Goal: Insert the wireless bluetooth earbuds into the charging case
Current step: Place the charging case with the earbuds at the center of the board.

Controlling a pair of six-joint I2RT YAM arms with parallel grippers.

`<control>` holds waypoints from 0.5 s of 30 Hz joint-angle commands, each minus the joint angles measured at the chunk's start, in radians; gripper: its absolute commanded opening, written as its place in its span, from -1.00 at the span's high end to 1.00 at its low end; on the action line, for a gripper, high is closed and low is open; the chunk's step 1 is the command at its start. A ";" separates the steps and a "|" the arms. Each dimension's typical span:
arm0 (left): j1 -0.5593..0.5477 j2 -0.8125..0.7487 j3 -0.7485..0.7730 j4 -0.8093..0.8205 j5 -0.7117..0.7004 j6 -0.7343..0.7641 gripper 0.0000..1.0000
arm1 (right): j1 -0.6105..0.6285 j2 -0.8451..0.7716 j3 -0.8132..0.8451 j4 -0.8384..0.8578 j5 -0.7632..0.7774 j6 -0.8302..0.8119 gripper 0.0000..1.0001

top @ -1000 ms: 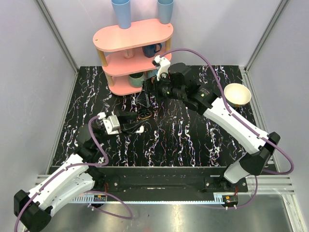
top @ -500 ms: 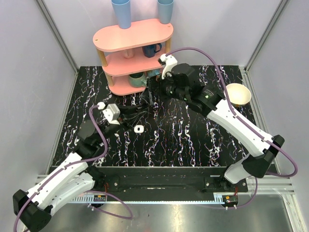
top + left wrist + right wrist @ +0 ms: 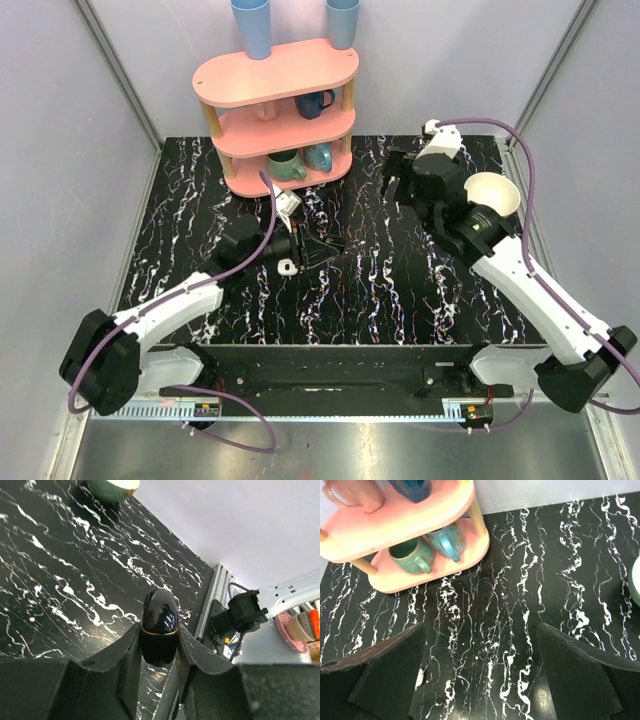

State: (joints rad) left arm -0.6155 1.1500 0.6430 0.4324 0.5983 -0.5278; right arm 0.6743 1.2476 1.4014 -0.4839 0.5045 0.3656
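Note:
The charging case (image 3: 160, 625) is glossy black with a thin gold seam, and its lid looks closed. My left gripper (image 3: 159, 645) is shut on it, a finger on each side, above the table. From above, that gripper (image 3: 325, 247) is near the table's middle. One small white object (image 3: 287, 267) lies on the black marble table just to its left. The same object (image 3: 421, 676) peeks out beside my right gripper's left finger. My right gripper (image 3: 400, 180) hangs open and empty over the back right of the table, well away from the case.
A pink three-tier shelf (image 3: 275, 85) stands at the back left, with a green mug (image 3: 410, 555) and a blue mug (image 3: 447, 540) on its lowest tier. A cream bowl (image 3: 492, 195) sits at the right edge. Grey walls close in the table.
My left arm has swung right toward the table's middle. My right arm has pulled back from near the shelf to the back right. The white object has stayed put.

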 commanded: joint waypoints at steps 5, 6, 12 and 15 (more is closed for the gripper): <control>0.003 0.175 -0.009 0.187 -0.054 -0.228 1.00 | -0.032 -0.080 -0.105 0.034 -0.037 0.127 -1.00; 0.003 0.200 -0.017 0.215 -0.061 -0.279 1.00 | -0.033 -0.076 -0.107 0.034 -0.046 0.133 -1.00; -0.024 0.359 0.030 0.113 -0.147 -0.221 1.00 | -0.033 -0.060 -0.111 0.036 -0.122 0.160 -1.00; -0.033 0.428 0.070 0.100 -0.154 -0.224 1.00 | -0.035 -0.056 -0.119 0.037 -0.144 0.156 -0.99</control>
State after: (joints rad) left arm -0.6315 1.5288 0.6403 0.5381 0.4946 -0.7597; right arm 0.6456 1.1881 1.2877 -0.4828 0.4076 0.4988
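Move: The left hand, pointing to the right, already holds the black charging case. Its goal, the centre of the board, lies some 22 cm below the hand, about 6 cm ahead and 2 cm to the right. The white case rests on the board about 6 cm ahead of the hand and 11 cm to its left, and the green mug on the shelf is some 31 cm ahead and 12 cm left. From the empty right hand the goal is about 14 cm left, 6 cm back and 33 cm below. Downward, gathering speed, the left hand sinks about 11 cm towards the middle of the board, easing a little forward. It keeps its pinch on the black case and rolls some 25 degrees, its forward side going down. The right hand, empty and wide open, settles about 3 cm lower and slightly back. ##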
